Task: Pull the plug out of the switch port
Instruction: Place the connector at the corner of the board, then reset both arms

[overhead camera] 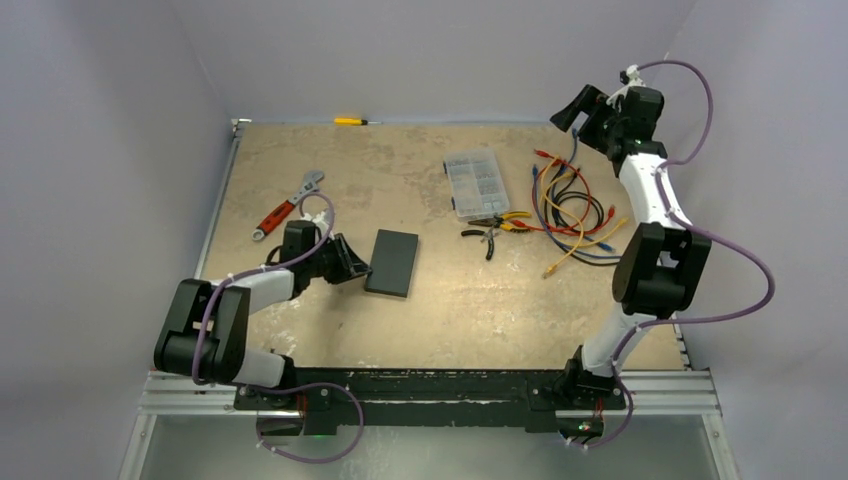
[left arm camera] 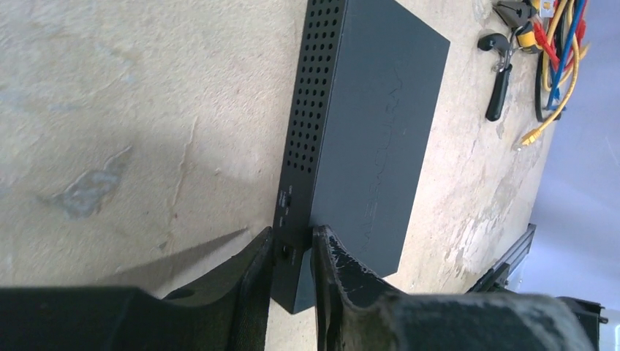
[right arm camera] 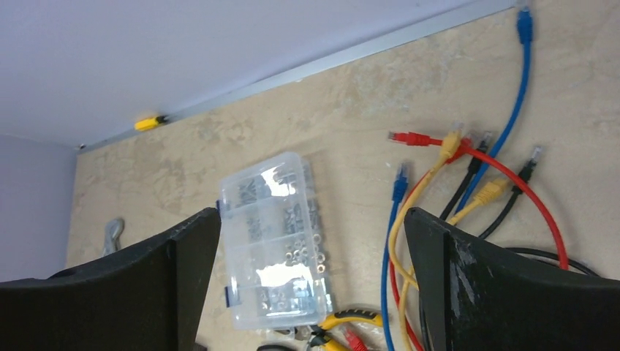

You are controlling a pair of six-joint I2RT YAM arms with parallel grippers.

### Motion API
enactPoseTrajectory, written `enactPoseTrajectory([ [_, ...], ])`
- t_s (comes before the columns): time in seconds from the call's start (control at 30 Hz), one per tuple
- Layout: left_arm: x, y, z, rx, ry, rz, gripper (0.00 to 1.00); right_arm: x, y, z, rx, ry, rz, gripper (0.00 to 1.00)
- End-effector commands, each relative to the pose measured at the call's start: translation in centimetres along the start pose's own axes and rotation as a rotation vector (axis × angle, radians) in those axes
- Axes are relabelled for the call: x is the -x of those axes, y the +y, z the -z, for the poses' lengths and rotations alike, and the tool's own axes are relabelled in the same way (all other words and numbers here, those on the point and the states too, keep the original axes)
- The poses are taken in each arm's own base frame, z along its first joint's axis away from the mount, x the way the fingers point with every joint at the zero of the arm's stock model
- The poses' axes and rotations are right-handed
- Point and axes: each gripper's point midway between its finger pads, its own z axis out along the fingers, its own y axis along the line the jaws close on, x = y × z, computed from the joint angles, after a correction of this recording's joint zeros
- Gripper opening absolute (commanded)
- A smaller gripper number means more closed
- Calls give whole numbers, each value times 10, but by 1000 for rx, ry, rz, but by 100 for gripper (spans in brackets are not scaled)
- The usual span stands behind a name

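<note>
The switch [overhead camera: 392, 262] is a flat black box lying left of the table's middle. My left gripper [overhead camera: 358, 268] is shut on its near left corner. In the left wrist view my left gripper [left arm camera: 292, 238] pinches that corner of the switch [left arm camera: 373, 124], beside the vented side wall. A switch port shows between the gripper's fingers in that view. My right gripper [overhead camera: 573, 110] hangs high at the back right, open and empty. In the right wrist view my right gripper [right arm camera: 313, 219] looks down on loose cables [right arm camera: 385, 270] with plugs, such as a red plug [right arm camera: 409, 138]. I cannot tell which is the task's plug.
A clear organiser box [overhead camera: 475, 185] lies right of the middle, next to the cable tangle [overhead camera: 575, 210]. Pliers [overhead camera: 490, 235] lie at its near end. A red-handled wrench [overhead camera: 285, 207] sits at the left. A yellow screwdriver [overhead camera: 352, 121] rests against the back wall.
</note>
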Motion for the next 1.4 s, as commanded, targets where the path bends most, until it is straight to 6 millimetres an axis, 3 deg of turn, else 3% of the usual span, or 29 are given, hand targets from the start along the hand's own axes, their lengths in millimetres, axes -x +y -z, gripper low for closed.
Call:
enactPoseTrajectory([
  [0.0,9,-3,12,22,-68,0,28,-10,26,13,118,14,20,99],
  [0.23,43,-36,33,-61,-218,-27,53,-59,49,22,172,94,52,99],
  [0.5,71,-57,61,-96,-359,-47,81,-146,84,41,246,208,146,99],
  [0.6,77,-63,70,-116,-399,-57,94,-166,75,53,237,216,151,99],
  [0.67,80,-68,75,-131,-419,-70,97,-176,65,62,210,214,156,99],
  [0.8,86,-72,84,-148,-458,-80,97,-177,54,77,171,149,183,99],
  [1.03,101,-87,104,-182,-559,-139,97,-146,50,104,110,-44,209,99],
  [1.13,115,-79,120,-89,-651,-155,98,-126,46,117,68,-149,203,99],
  [1.37,150,-38,165,165,-964,-126,99,-95,36,148,11,-400,192,99],
])
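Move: The yellow connector just laid on the cable pile lies about 24 cm below the empty right hand, some 2 cm ahead and 4 cm to its right. The clear parts box is roughly 13 cm to that hand's left and 2 cm back, and the yellow pliers 7 cm left and 10 cm back. From the left hand, the connector is about 28 cm ahead and 37 cm right; the switch's middle is 3 cm ahead, 4 cm right and slightly lower. Right hand draws back about 17 cm, arcing left; the other opens wide, rising some 17 cm clear of the switch. ##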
